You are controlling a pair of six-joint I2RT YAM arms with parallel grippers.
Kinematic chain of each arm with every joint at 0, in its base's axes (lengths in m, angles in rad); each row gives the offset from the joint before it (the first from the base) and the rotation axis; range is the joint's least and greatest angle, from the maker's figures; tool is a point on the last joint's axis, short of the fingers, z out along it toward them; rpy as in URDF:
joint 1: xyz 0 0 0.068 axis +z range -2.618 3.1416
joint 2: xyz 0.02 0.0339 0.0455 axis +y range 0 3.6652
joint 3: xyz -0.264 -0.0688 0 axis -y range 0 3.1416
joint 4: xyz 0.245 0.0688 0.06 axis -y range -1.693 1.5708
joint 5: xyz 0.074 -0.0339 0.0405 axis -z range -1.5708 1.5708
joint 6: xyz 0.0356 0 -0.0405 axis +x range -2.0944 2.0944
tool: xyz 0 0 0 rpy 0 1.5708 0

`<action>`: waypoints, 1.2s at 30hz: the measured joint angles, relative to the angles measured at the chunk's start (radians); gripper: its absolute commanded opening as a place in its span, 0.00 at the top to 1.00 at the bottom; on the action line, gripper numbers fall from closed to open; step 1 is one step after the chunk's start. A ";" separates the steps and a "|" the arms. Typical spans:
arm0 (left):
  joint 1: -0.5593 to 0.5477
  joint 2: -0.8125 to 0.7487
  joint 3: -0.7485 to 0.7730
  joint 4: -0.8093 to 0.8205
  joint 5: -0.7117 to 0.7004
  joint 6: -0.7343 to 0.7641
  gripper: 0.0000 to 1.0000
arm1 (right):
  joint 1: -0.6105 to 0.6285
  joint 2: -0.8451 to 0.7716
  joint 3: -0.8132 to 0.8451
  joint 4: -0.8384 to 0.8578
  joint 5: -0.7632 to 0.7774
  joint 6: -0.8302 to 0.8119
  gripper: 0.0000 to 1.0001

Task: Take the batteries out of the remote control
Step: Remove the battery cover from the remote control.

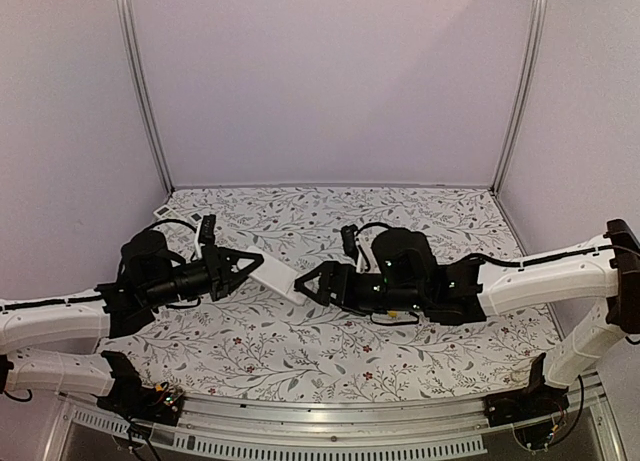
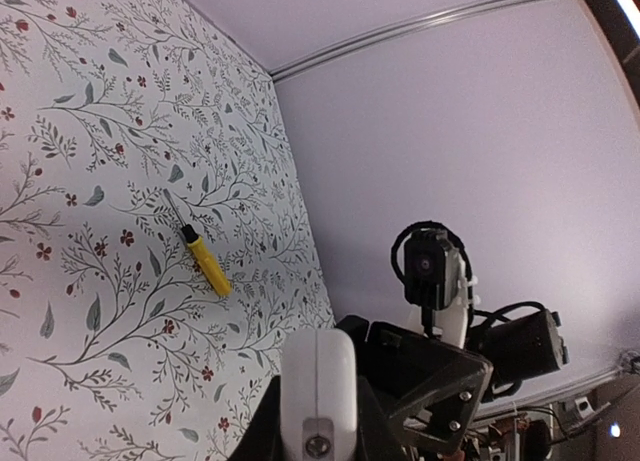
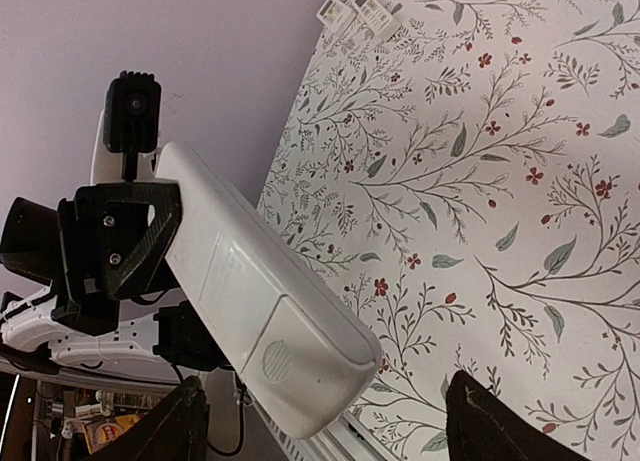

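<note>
The white remote control (image 1: 277,278) hangs in the air between the two arms. My left gripper (image 1: 252,265) is shut on one end of it; in the left wrist view that end (image 2: 318,376) sits clamped between the dark fingers. My right gripper (image 1: 308,282) is open, and its two fingertips (image 3: 182,423) stand wide on either side of the remote's other end (image 3: 262,299) without touching it. The remote's back faces the right wrist camera, with the battery cover (image 3: 290,356) shut. The batteries are hidden.
A yellow-handled screwdriver (image 2: 204,260) lies on the floral table cloth (image 1: 330,351). Small flat white cover plates (image 3: 355,11) lie at the far left corner by the wall (image 1: 172,214). Lilac walls close in the table at the back and sides.
</note>
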 measured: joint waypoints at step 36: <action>0.000 -0.008 -0.030 0.042 0.016 -0.016 1.00 | -0.023 0.022 -0.083 0.175 -0.121 0.103 0.79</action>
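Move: The battery cover is on the near right part of the remote, which the left hand still holds by its far end. From the right hand the cover lies about 3 cm left, 1 cm ahead and level; from the left hand, roughly 9 cm right, 4 cm back and about level. The screwdriver lies some 14 cm right of the right hand, 5 cm ahead and around 17 cm below. Right fingers close most of the way at the cover end, easing left and back, then down about 1 cm. ##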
